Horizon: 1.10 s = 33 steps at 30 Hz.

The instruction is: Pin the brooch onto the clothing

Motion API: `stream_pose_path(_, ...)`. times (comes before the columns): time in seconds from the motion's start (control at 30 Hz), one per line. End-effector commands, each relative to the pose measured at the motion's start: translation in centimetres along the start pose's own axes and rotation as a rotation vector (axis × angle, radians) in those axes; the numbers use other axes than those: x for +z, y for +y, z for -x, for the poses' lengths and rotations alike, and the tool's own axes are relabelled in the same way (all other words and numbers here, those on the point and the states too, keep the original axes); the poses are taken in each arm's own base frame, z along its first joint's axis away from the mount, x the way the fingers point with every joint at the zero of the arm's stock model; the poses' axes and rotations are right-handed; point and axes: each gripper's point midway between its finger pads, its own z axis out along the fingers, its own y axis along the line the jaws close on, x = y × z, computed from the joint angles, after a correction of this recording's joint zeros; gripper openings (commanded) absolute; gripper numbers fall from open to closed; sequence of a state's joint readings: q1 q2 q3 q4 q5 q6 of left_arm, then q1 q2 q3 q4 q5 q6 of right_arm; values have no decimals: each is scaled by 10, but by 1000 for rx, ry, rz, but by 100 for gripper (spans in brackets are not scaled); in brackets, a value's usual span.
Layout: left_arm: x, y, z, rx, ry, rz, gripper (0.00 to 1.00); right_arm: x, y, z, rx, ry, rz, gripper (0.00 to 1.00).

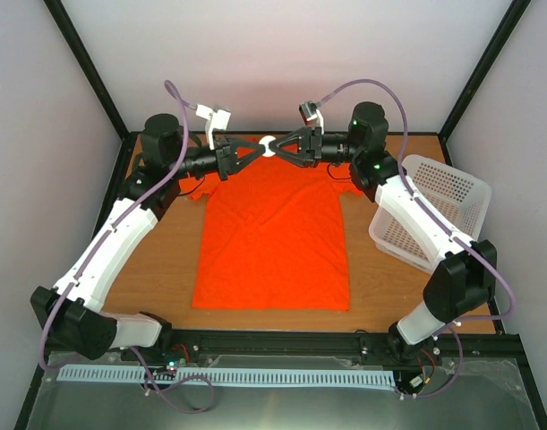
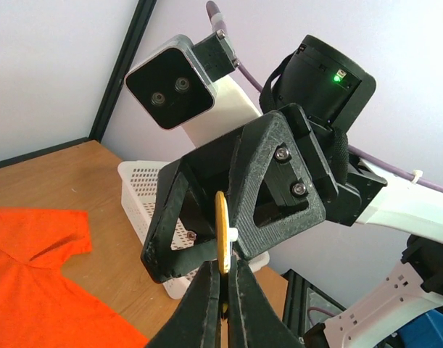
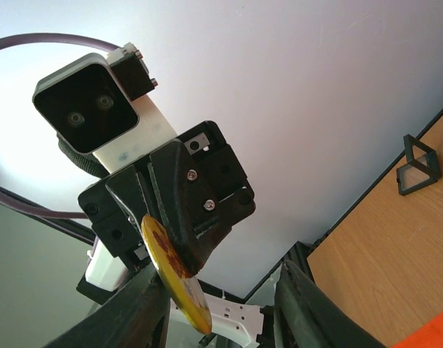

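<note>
The brooch [image 2: 222,230], a small golden disc seen edge-on, is pinched between the fingertips of my left gripper [image 2: 222,270], which is shut on it. In the right wrist view the brooch [image 3: 175,274] shows its yellow face with brown marks. My right gripper [image 3: 221,312] is open, its fingers [image 3: 138,312] standing on either side of the disc. A white stub on the brooch's back rests against one right finger. Both grippers meet in the air above the collar, left gripper [image 1: 258,152] and right gripper [image 1: 278,149]. The clothing [image 1: 273,242], an orange T-shirt, lies flat on the table below.
A white perforated basket [image 1: 443,193] stands at the table's right side, also in the left wrist view as the basket [image 2: 145,190]. A small black square box [image 3: 418,165] sits on the wooden table [image 1: 166,260]. Black frame posts stand at the back corners.
</note>
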<state>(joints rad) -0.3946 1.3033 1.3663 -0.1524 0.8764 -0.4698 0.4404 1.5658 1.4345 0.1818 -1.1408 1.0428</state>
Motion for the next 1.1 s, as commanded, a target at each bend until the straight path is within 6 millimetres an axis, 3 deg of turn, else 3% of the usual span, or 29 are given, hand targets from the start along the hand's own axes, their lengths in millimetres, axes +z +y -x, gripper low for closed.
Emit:
stream_pose_path(0.0, -12, -42, 21, 158, -42, -71, 1, 8, -23, -2, 73, 19, -73, 39)
stream_pose_path(0.33, -14, -45, 23, 171, -34, -64, 1, 17, -45, -15, 111, 76, -158, 35)
stream_pose_path(0.47, -15, -42, 21, 166, -32, -39, 1, 20, -34, -20, 74, 121, -128, 37)
stream_pose_path(0.6, -20, -27, 14, 180, -38, 60, 1, 6, -13, -20, 7, 105, -101, 44)
stream_pose_path(0.73, -26, -16, 3, 207, -40, 132, 1, -26, -1, -20, -76, 36, -142, 56)
stream_pose_path(0.9, -25, -3, -8, 183, -14, 167, 1, -50, -16, -37, -150, 18, -250, 62)
stream_pose_path(1.0, -26, 6, -10, 157, -19, 207, 1, -56, -39, -50, -160, 35, -341, 62)
stream_pose_path(1.07, -27, 26, -14, 83, -16, 300, 1, -61, -62, -55, -168, 34, -421, 61)
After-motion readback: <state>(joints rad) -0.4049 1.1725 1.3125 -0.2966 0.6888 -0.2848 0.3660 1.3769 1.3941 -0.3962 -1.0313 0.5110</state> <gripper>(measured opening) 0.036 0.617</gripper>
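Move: I already pinch the brooch by its edge in my left hand, its middle about 2 cm to the right of that hand and 1 cm ahead. From my right hand, its middle is some 2 cm to the left, 1 cm back and 1 cm higher, with a fingertip at its pin side. The shirt's middle lies roughly 40 cm below my right hand, about 3 cm ahead and 1 cm left. The white basket is some 43 cm right of my right hand, 6 ahead and 36 below. My left hand keeps its pinch while my right, fingertip at the brooch's pin side, eases down with it about 1.5 cm, its fingers tipping downward. Then I open the right fingers wider and pull that hand away to the right, some 6 cm, also down and a little back, as my left draws the brooch about 2.5 cm left. ##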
